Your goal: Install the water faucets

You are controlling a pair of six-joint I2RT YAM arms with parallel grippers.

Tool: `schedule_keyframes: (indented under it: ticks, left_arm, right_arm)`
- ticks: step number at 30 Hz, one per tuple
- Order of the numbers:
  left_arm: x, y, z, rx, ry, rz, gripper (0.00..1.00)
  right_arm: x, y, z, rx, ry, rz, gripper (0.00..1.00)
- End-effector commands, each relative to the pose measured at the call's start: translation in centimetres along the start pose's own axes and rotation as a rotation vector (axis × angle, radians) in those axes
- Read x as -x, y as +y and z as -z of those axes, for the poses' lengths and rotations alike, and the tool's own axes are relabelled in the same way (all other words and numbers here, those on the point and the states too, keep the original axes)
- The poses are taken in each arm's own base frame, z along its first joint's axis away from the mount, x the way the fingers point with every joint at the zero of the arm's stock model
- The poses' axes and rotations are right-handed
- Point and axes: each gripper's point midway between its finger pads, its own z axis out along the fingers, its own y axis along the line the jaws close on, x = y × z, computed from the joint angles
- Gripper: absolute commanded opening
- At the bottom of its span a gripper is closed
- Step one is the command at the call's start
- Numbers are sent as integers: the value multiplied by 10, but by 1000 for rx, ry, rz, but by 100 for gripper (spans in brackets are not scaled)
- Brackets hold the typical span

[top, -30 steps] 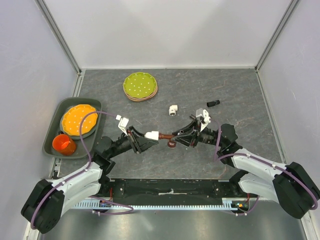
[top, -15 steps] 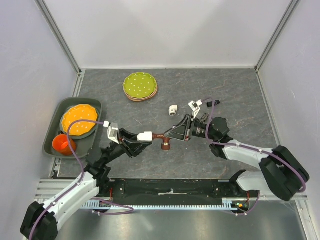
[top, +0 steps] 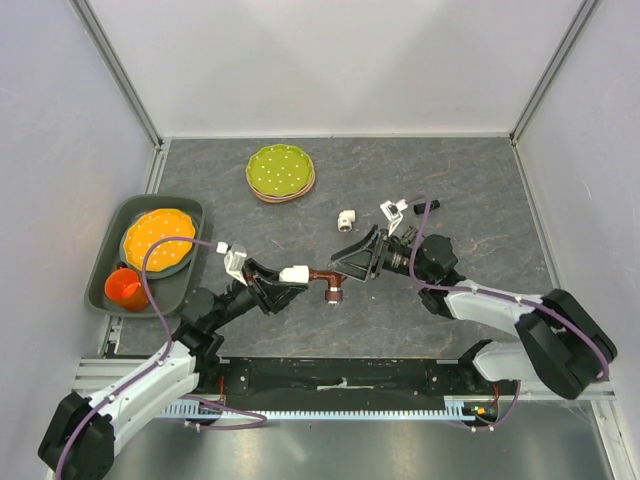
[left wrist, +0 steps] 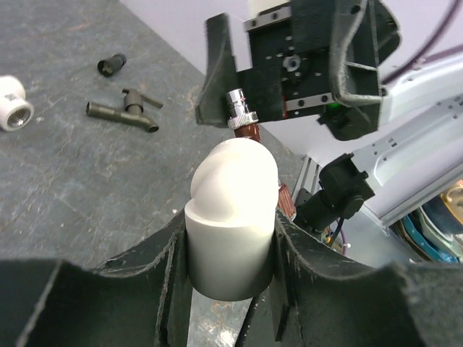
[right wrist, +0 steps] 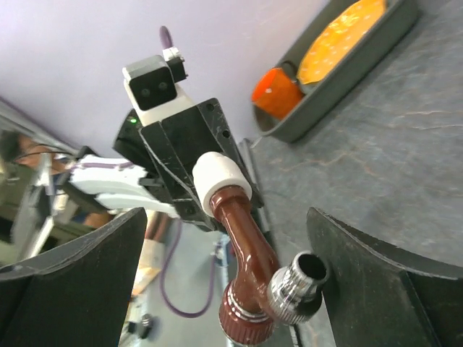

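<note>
My left gripper [top: 285, 277] [left wrist: 230, 253] is shut on a white plastic elbow fitting [top: 296, 273] [left wrist: 233, 210], held above the table. A reddish-brown water faucet [top: 326, 279] [right wrist: 249, 238] with a chrome spout [right wrist: 300, 285] sticks out of that elbow [right wrist: 221, 181]. My right gripper [top: 348, 264] [right wrist: 228, 278] is open, its fingers [right wrist: 79, 282] wide on either side of the faucet without touching it. A dark grey water faucet [left wrist: 123, 112] lies on the table in the left wrist view; in the top view I cannot make it out.
A second white elbow fitting [top: 346, 220] [left wrist: 11, 112] and a short black cylinder [top: 432, 205] [left wrist: 111, 65] lie on the table behind the grippers. Green plates [top: 280, 172] sit at the back. A grey tray [top: 110, 298] at the left holds an orange plate [top: 158, 238] and orange cup [top: 125, 288].
My right gripper has opened and let go of the reddish-brown faucet, which stays in the elbow held by the left gripper. Both arms shifted slightly since a second ago.
</note>
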Motion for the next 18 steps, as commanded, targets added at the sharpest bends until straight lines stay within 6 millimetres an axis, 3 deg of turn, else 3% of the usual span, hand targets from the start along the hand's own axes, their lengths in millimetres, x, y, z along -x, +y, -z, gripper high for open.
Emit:
schedule_keyframes:
  ticks: [1,2,7,12,18]
  left_arm:
    - [29,-3,-10,33,-87,61,2]
    - [32,-2,-12,41,-90,78,2]
    - [29,12,-15,126,-68,139,2]
    - [27,24,-16,204,-62,209,2]
    - [26,33,-19,265,-55,302,2]
  right_arm:
    - [19,-23,6,-172,-41,247,98]
    - [16,-33,11,-227,-24,284,98]
    - [38,-41,35,-391,-105,436,98]
    - [51,-22,51,-384,-159,645,98]
    - [23,-12,58,-281,-93,929,98]
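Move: Just ahead and left of the right hand's open fingertips is the wrong place to look: the brown faucet's body lies about 4 cm to that hand's left, 4 cm back and 1 cm lower. The white elbow carrying it is some 11 cm left and 3 cm back; the loose white fitting lies on the table roughly 22 cm ahead, 3 cm right and 18 cm below. From the left hand, still gripping the elbow, the faucet body is about 9 cm to the right, level front to back. Backing away from the faucet with its fingers already wide open, the right hand withdraws about 6 cm to the right, swinging forward before easing back slightly, while it turns clockwise, rolls and tips its fingers down. The left hand keeps its grip on the white elbow, carries elbow and faucet some 3 cm forward and a little down, and rolls them about 20 degrees, forward side down. ##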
